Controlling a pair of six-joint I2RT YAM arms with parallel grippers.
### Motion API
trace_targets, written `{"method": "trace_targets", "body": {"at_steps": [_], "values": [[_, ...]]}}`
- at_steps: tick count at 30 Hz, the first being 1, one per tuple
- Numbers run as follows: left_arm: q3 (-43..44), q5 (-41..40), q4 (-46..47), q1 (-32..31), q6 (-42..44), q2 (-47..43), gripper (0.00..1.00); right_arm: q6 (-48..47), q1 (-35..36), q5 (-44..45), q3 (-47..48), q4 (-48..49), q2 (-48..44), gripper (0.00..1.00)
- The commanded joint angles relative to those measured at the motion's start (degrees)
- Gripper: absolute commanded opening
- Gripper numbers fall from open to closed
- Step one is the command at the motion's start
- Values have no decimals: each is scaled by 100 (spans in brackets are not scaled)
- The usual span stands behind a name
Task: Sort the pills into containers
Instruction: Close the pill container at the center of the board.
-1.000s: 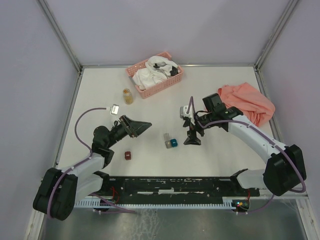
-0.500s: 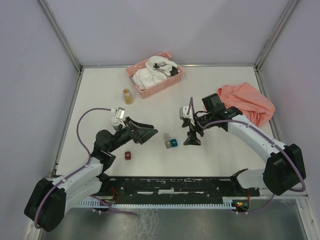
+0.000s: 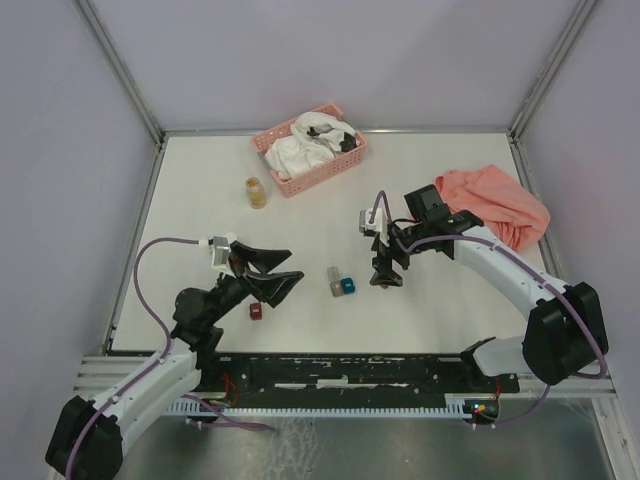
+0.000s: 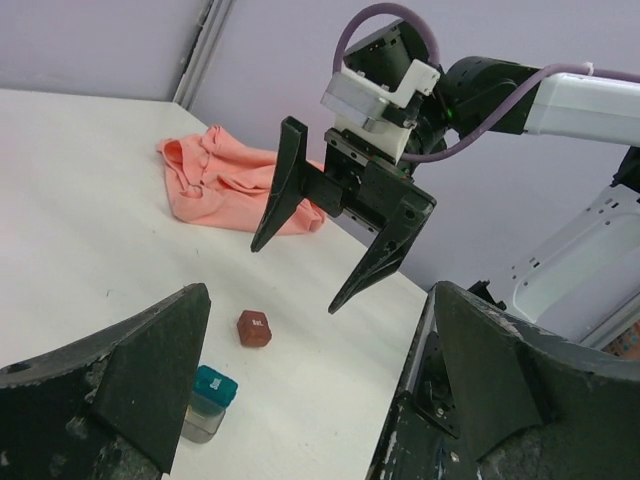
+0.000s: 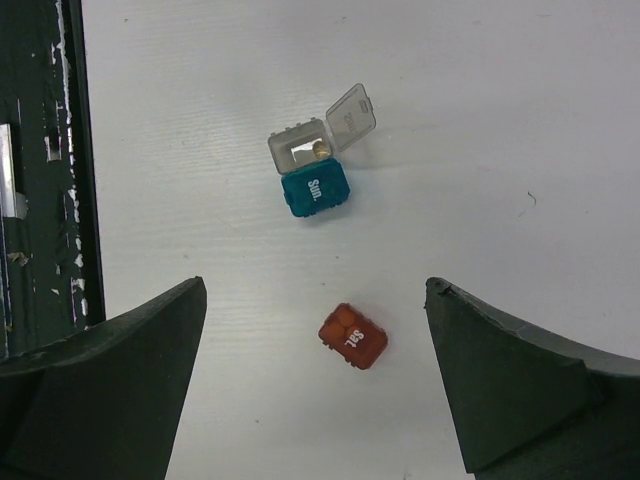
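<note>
The pills show as a golden mass in a small clear jar [image 3: 257, 192] at the back left. One dark red container [image 3: 256, 311] lies just below my open left gripper [image 3: 283, 269]. The grey container [image 3: 334, 283] and the teal container [image 3: 348, 286] sit side by side mid-table. In the right wrist view the grey container [image 5: 312, 141] has its lid up with one pill [image 5: 320, 149] inside, and the teal container [image 5: 314, 190] touches it. My right gripper [image 5: 315, 385] hangs open above a second dark red container [image 5: 353, 337]. The left wrist view shows my left gripper [image 4: 315, 400] open and empty.
A pink slatted basket [image 3: 310, 150] with white cloths stands at the back. A salmon cloth [image 3: 495, 205] lies bunched at the right. The black rail [image 3: 350, 372] runs along the near edge. Frame posts rise at the back corners.
My left arm has drawn back toward the near left, its gripper now over the left red container with jaws wider apart. The right gripper has shifted only slightly.
</note>
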Motion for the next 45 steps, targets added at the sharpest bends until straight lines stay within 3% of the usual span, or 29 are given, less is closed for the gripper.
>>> {"method": "trace_targets", "body": {"at_steps": [1, 10, 18, 23, 29, 33, 37, 45], "values": [[-8, -209, -213, -3, 401, -253, 99, 300, -27, 4, 273, 96, -133, 99], [-103, -369, -252, -5, -8, 241, 99, 1369, -32, -578, 161, 590, 307, 99], [143, -398, -66, -112, -432, 1082, 94, 1880, -31, -261, 271, 465, 545, 100], [471, -1054, -933, -626, -140, 1323, 91, 2031, -22, -163, 559, -31, 844, 95], [748, -2108, -1608, -1023, 73, 1673, 73, 2919, -22, -48, 438, 455, 1324, 80], [978, -2305, -1726, -1066, 215, 2162, 66, 3522, 13, -211, 614, 628, 1913, 63], [1151, -2422, -1779, -1065, 200, 2482, 54, 4065, 17, -263, 600, 997, 2216, 55], [1475, -3002, -2152, -1058, 132, 3026, 44, 4648, 21, -253, 596, 1300, 2725, 37]]}}
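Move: The clear pill container stands open at the centre, about 10 cm to the right hand's left, level with it fore and aft and some 12 cm below. The teal "Sun." case adjoins it, 8 cm to the right hand's left; the red "Sat." case lies nearly under that hand, about 2 cm ahead. From the left hand the clear container is roughly 8 cm right, 4 cm ahead and 22 cm below, with the teal case some 2 cm farther right. Neither hand touches the clear container yet; both come down on it from opposite sides, fingers drawing in from wide open to about half or less. The left sinks about 13 cm while going some 6 cm forward, its fingers tipping downward; the right, after a slow start, drops 8 cm and edges left, rolling some 50 degrees about its fingers' line, clockwise seen from behind the hand. ##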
